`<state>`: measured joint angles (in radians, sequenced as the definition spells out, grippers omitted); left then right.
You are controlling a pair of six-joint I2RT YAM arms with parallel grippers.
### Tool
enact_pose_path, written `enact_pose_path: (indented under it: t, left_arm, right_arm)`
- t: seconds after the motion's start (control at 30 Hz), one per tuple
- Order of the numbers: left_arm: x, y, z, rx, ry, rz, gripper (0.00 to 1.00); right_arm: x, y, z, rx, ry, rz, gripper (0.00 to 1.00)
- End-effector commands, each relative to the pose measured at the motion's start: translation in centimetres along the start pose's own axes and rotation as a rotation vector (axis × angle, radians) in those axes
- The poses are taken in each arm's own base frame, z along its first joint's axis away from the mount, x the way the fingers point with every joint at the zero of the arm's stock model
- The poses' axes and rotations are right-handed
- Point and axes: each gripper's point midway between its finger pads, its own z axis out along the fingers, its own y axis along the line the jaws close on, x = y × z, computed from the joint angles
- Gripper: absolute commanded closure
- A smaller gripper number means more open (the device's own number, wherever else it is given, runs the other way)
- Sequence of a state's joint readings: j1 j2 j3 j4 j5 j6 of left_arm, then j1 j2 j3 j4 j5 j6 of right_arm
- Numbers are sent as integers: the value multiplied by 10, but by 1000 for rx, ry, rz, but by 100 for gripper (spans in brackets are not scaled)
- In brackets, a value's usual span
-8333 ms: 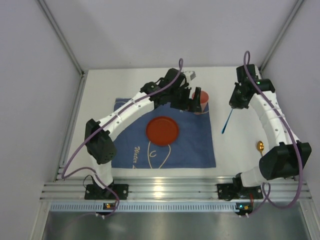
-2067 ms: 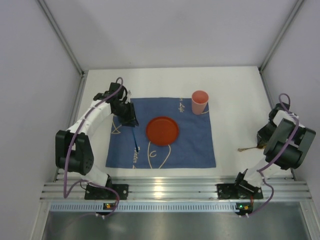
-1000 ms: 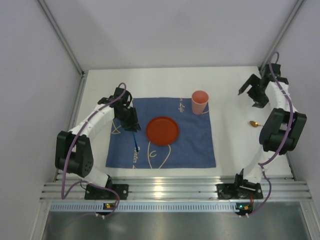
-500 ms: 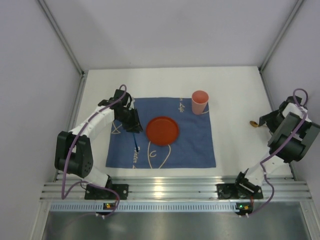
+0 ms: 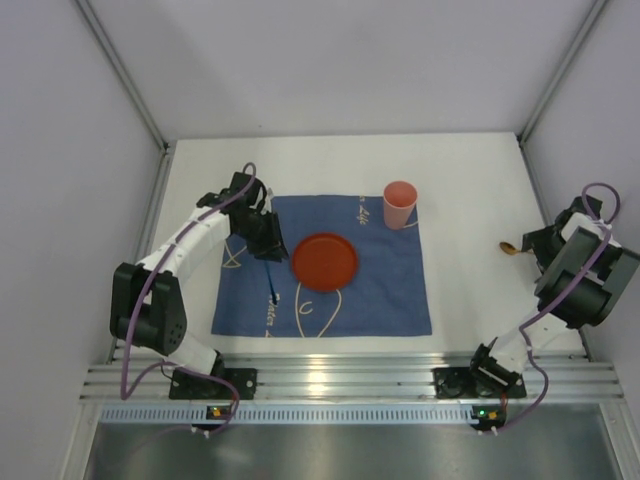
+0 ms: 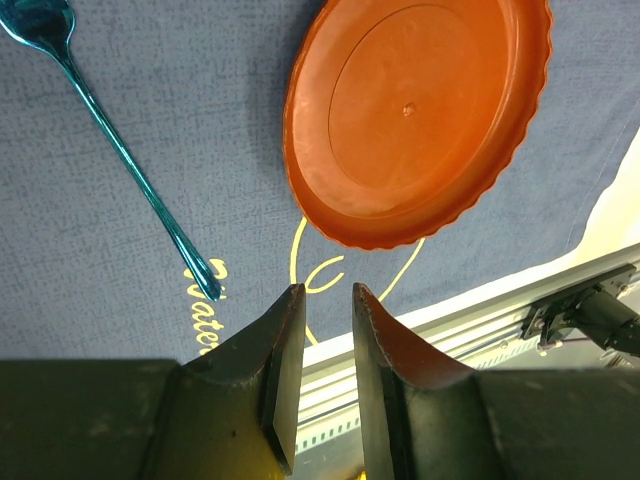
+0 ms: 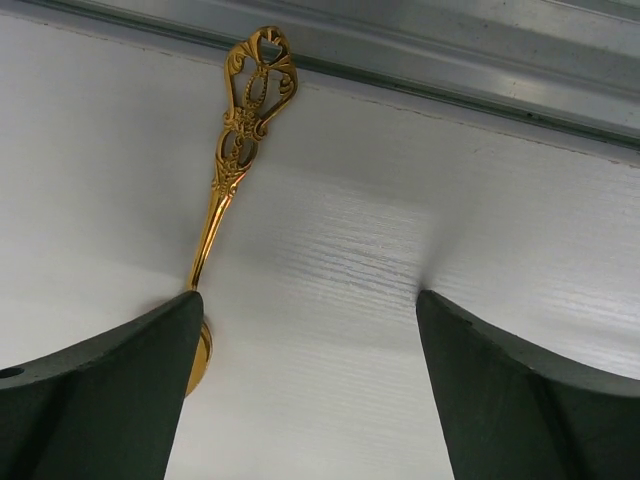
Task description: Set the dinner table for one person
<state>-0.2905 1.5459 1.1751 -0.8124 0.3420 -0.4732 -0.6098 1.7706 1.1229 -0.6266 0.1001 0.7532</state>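
Observation:
On the white dinner table (image 5: 470, 170) lies a blue cloth (image 5: 380, 290) carrying a red plate (image 5: 324, 262), a pink cup (image 5: 400, 204) and a teal fork (image 5: 272, 281). My left gripper (image 5: 267, 243) hovers over the cloth between fork and plate. Its jaws stand a narrow gap apart with nothing between them (image 6: 325, 290); the fork (image 6: 130, 170) and plate (image 6: 415, 115) lie beyond them. A gold spoon (image 5: 509, 247) lies near the right edge. My right gripper (image 7: 310, 310) is wide open low over the table, the spoon (image 7: 240, 120) beside its left finger (image 7: 110, 390), which hides part of the bowl.
A slotted aluminium rail (image 5: 330, 378) runs along the near edge with both arm bases on it. Grey walls and a metal frame (image 7: 450, 70) close in the right side, right behind the spoon. Yellow line drawings mark the cloth (image 6: 320, 270).
My right arm swung from the back right corner down to the spoon at the right edge, jaws opening wide. The left gripper moved from near the cup to the left of the plate; the fork stays on the cloth.

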Motion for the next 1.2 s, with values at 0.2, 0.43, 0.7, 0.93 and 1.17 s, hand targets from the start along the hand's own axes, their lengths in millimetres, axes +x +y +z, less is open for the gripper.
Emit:
enact_pose_path:
  t: [0.2, 0.43, 0.7, 0.93, 1.17]
  left_arm:
    - [-8, -11, -9, -20, -5, 27, 70]
    - [-6, -27, -2, -42, 28, 67, 70]
    - [-1, -55, 9, -56, 60, 137, 71]
    - [-2, -59, 14, -67, 65, 142, 71]
    - [-3, -58, 21, -73, 77, 140, 72]
  right_arm:
    - [1, 12, -4, 2, -31, 29, 13]
    - [-18, 45, -11, -128, -112, 22, 13]
    - [-15, 49, 25, -80, -75, 55, 17]
    - [-16, 41, 38, 34, -87, 2, 41]
    - [-10, 46, 45, 150, -116, -167, 61]
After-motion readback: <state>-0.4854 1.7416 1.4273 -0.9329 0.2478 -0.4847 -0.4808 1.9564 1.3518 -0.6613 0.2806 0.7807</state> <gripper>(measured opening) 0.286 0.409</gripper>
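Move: From the right gripper, the spoon's middle is about 4 cm ahead, 2 cm to the right and 1 cm below. The side rail is some 10 cm to the right of that hand, level with it fore and aft. From the left gripper, the plate's middle is roughly 10 cm right and 2 cm ahead, 10 cm down. The fork is about 4 cm left, straight beneath otherwise; the cup stands 18 cm right of the plate and 11 cm farther out. Slide the right gripper forward about 5 cm, low over the table, so the gold spoon comes between the fingers, then keep closing them from nearly wide to under half open around its handle near the neck, not yet gripping. Meanwhile carry the empty left gripper some 6 cm right, away from the fork and over the plate's left side, turning slightly clockwise, fingers still partly open. ##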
